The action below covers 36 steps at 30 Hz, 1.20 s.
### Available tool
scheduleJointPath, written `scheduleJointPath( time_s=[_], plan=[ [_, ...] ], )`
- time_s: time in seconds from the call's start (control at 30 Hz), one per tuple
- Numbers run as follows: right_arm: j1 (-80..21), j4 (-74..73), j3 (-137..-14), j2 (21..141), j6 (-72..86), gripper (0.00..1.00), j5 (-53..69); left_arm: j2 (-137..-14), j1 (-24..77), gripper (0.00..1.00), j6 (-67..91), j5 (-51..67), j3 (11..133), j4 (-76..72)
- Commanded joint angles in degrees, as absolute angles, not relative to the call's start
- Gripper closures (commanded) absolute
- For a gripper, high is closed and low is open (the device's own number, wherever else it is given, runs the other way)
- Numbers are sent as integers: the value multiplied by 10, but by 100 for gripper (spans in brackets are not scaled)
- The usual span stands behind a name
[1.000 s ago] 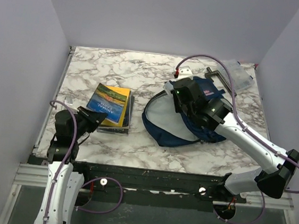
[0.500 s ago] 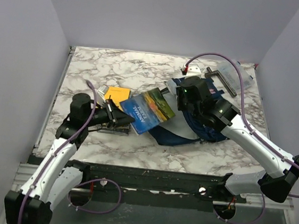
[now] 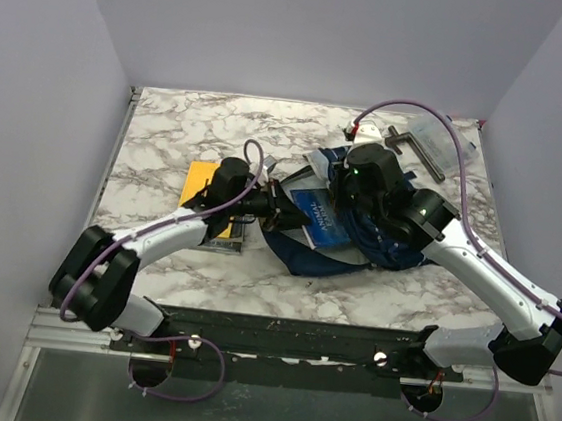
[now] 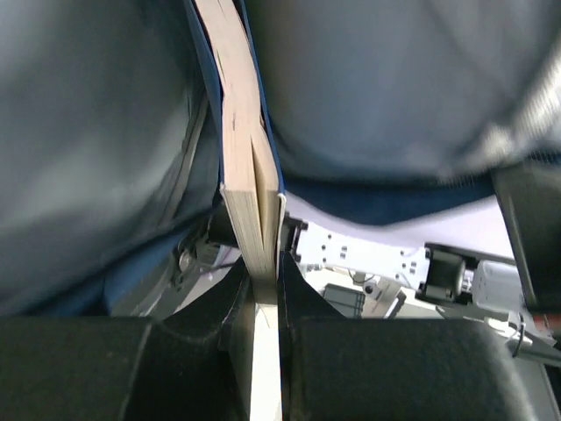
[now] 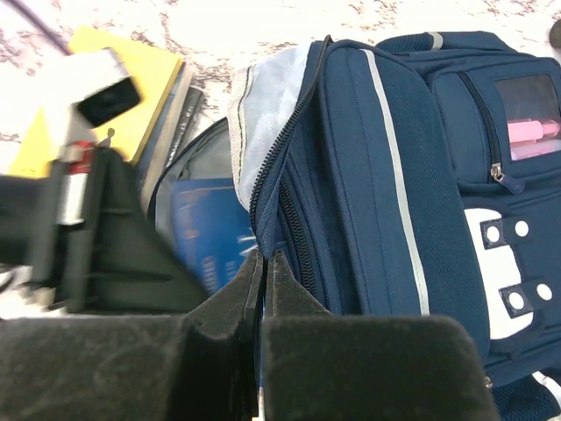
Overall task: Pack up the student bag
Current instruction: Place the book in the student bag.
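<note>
The student bag [image 3: 318, 261], navy with grey stripes, lies at the table's centre right with its mouth held open toward the left. My right gripper [image 3: 348, 191] is shut on the fabric edge beside the zip [image 5: 279, 206], its tips [image 5: 265, 256] pinching that flap of the bag [image 5: 386, 175]. My left gripper [image 3: 279, 206] is shut on a blue-covered book [image 3: 319, 217] and reaches in from the left. The book's page edge [image 4: 250, 175] runs up from between the fingers [image 4: 263, 274] into the bag's grey lining [image 4: 394, 88]. Its blue cover [image 5: 206, 237] shows inside the mouth.
A yellow book [image 3: 203, 186] tops a small stack of books on the table's left [image 5: 131, 83]. A clear plastic case [image 3: 441, 139] and a dark grey bar [image 3: 413, 149] lie at the back right corner. Lilac walls enclose the marble table [image 3: 200, 122].
My left arm swung right, carrying the blue book off the stack and into the bag's mouth, uncovering the yellow book. The right gripper kept its hold on the bag's edge.
</note>
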<state>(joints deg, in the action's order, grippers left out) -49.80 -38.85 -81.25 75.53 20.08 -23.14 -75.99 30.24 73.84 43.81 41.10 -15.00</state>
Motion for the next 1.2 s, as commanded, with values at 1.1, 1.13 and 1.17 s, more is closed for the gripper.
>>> scheduleJointPath(
  time_s=[1.1, 1.13, 1.17],
  plan=[
    [-499, -376, -811, 658, 190, 99, -188, -1113, 414, 93, 786, 268, 606, -347],
    [-499, -376, -809, 657, 190, 99, -188, -1115, 415, 85, 786, 258, 608, -336],
    [-500, -378, -807, 656, 192, 99, -189, -1115, 414, 80, 783, 253, 611, -323]
  ],
)
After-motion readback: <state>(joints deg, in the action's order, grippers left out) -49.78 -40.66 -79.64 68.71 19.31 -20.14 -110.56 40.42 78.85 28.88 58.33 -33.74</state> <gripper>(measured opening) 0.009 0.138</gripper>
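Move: Ahead and to the right of the left hand, which already pinches the blue book by its edge, lies the bag's open mouth: about 8 cm right, 4 cm farther out and 9 cm lower. The bag's rim, held by the right gripper, is roughly 10 cm right, 6 cm ahead and 8 cm up from the left hand; the book pile is about 20 cm left, 6 cm ahead and 18 cm below it. From the right hand the mouth is some 17 cm below, 2 cm back and 2 cm left. Sliding the pinched book into the bag's mouth, the left hand goes about 11 cm right, 8 cm forward and 8 cm down, mostly in one quick push; it then nearly pauses before sinking slightly farther, fingers still shut on the book. The right hand keeps its pinch on the rim, lifting it and drawing it back by about 2 cm each. ##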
